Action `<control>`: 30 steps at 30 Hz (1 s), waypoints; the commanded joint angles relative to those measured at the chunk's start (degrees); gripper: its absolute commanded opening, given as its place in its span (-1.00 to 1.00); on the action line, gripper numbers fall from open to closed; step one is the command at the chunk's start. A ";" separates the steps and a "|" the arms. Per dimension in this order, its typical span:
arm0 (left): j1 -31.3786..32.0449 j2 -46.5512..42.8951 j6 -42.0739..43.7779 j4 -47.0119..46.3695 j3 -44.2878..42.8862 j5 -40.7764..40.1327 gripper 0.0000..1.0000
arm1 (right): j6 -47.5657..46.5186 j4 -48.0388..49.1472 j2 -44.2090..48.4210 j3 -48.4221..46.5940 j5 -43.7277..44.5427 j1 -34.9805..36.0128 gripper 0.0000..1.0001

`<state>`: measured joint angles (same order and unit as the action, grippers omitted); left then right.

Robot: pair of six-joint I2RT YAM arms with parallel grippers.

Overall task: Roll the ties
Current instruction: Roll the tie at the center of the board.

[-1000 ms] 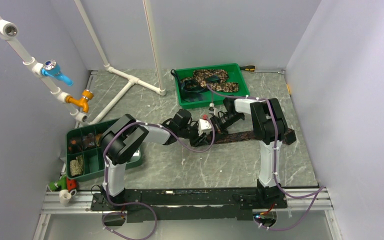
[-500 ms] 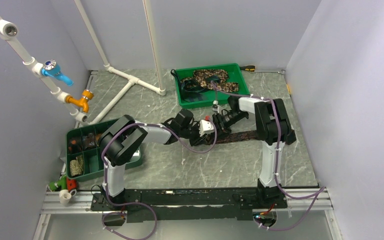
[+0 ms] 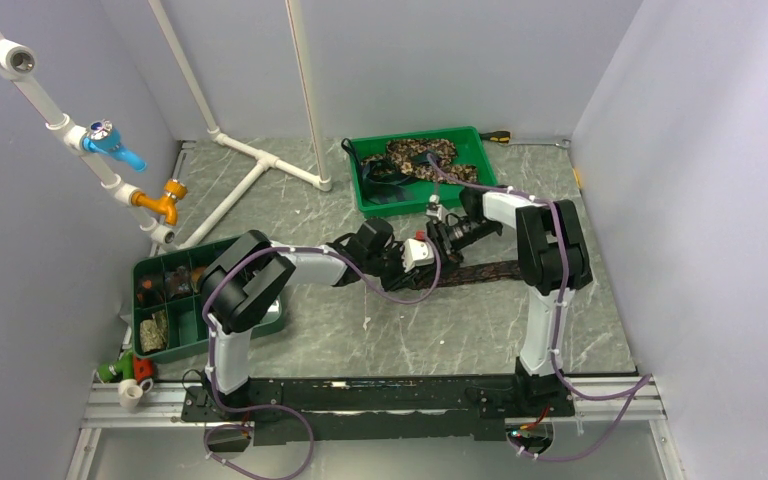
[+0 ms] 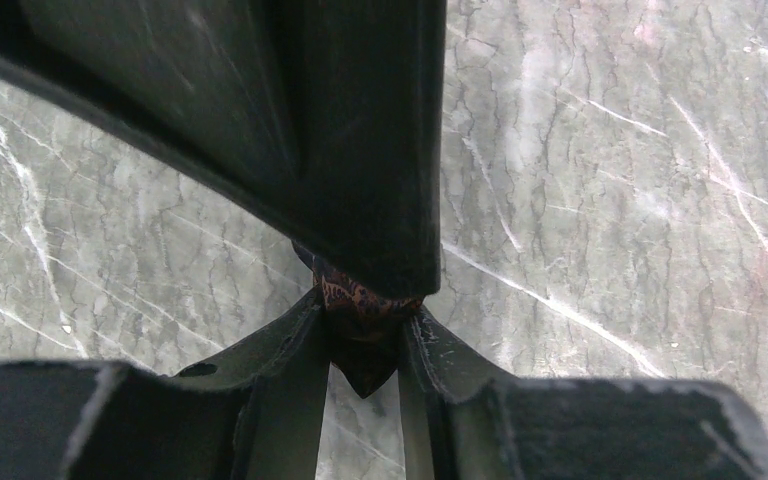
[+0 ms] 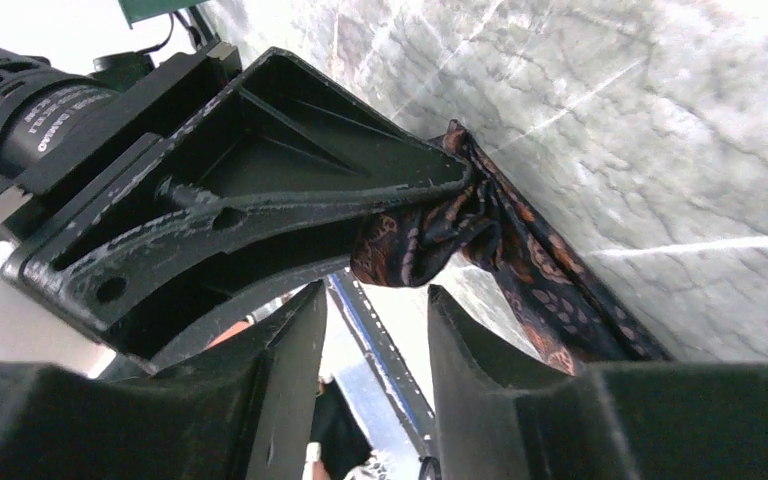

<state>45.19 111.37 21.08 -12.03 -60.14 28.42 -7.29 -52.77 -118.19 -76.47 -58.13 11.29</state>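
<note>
A dark brown patterned tie (image 3: 480, 270) lies in a strip on the marble table, under the right arm. My left gripper (image 3: 422, 262) is shut on its bunched, folded end (image 4: 363, 300), whose point hangs down between the fingers. In the right wrist view, that bunched end (image 5: 430, 235) is clamped by the left gripper's finger (image 5: 260, 200), with the strip trailing away to the lower right. My right gripper (image 5: 375, 295) stands open just short of the bundle, nothing between its fingers. From above it (image 3: 440, 237) faces the left gripper from the far side.
A green tray (image 3: 475, 140) at the back holds more ties, mottled tan and dark. A green compartment bin (image 3: 175, 300) sits at the left by the left arm. White pipes (image 3: 260, 160) cross the back left. A small cup (image 3: 132, 392) stands at the near left edge.
My right gripper has opened, let go of the tie end and risen a little. The left gripper keeps its hold and has barely moved.
</note>
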 commanded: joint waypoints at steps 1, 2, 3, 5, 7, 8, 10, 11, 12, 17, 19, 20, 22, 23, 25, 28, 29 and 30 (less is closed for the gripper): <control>-0.12 2.98 -0.34 8.29 0.58 -5.53 -0.32 | 2.03 1.39 -1.61 -1.53 -0.62 1.68 -0.27; -0.14 2.87 -0.22 8.29 0.70 -5.49 -0.32 | 2.70 2.06 -1.82 -1.72 0.27 1.71 -0.39; -0.05 2.69 -0.13 7.99 0.92 -5.30 -0.31 | 2.97 2.36 -2.19 -2.00 1.33 1.69 -0.51; -0.05 2.37 0.14 7.69 1.40 -4.83 -0.30 | 2.29 1.52 -2.82 -3.07 3.55 1.50 -0.81; -0.14 1.98 0.43 7.73 1.66 -4.22 -0.17 | 1.02 0.06 -3.26 -3.93 4.98 1.16 -1.00; -0.58 1.63 0.68 7.23 1.85 -3.08 -0.04 | 0.21 -0.71 -3.33 -4.36 5.83 1.01 -1.00; -2.48 0.03 0.92 4.02 3.27 2.71 0.25 | -1.80 -1.94 -3.32 -4.92 7.29 0.70 -1.00; -4.00 -0.87 0.82 1.58 4.27 5.14 0.42 | -2.83 -2.64 -3.54 -5.20 8.11 0.66 -1.00; -4.74 -1.76 1.09 -0.70 5.15 7.17 0.56 | -3.73 -3.32 -3.82 -5.43 8.60 0.70 -1.00; -5.29 -2.44 4.23 -5.04 4.08 8.86 0.76 | -6.94 -6.04 -6.31 -7.24 9.58 0.63 -1.00; -5.24 -0.84 4.25 -4.23 2.00 8.55 0.76 | -8.11 -7.15 -6.97 -8.05 9.86 0.68 -1.00; -5.02 -0.03 4.43 -3.96 1.02 8.37 0.76 | -8.80 -7.86 -7.08 -8.34 9.75 0.67 -1.00; -4.70 1.51 4.36 -3.78 -0.62 8.91 0.76 | -9.32 -8.50 -6.84 -8.39 9.74 0.67 -1.00; -4.40 2.10 4.29 -3.52 -1.30 9.42 0.77 | -9.71 -8.87 -6.54 -8.42 9.48 0.66 -1.00; -3.61 2.77 4.59 -3.27 -2.15 10.49 0.78 | -10.06 -9.38 -6.20 -8.43 8.75 0.67 -1.00; -2.49 3.70 4.45 -3.55 -2.81 11.43 0.81 | -10.01 -9.52 -5.66 -8.03 7.50 0.75 -1.00; -2.12 4.21 4.34 -3.14 -3.32 11.32 0.81 | -9.78 -9.53 -5.60 -7.97 7.24 0.83 -1.00; -1.84 4.72 4.31 -2.76 -3.82 11.23 0.81 | -9.72 -9.48 -5.69 -7.99 6.97 0.92 -1.00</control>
<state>41.56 114.24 24.64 -15.16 -61.14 36.49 -15.33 -60.55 -125.32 -83.20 -49.60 12.05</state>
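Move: The tie's rolled end is already pinched in the left fingertips, its middle within a centimetre or so of that hand and slightly lower. From the half-open right hand it lies about 2 cm left, 1 cm back and 4 cm below. The unrolled strip runs off to the right, its middle some 17 cm right of the left hand and 2 cm ahead, or 13 cm right of the right hand. The green tray stands roughly 27 cm ahead of the left hand and 1 cm to its right. Downward about 3.5 cm goes the right hand, first shutting fully and then keeping shut, drifting a little to the right and tipping slightly, its tips coming onto the right side of the roll. Meanwhile the left fingers open wide and let go, draw back left about 3 cm, shift forward, then return right, still open, to straddle the roll. ##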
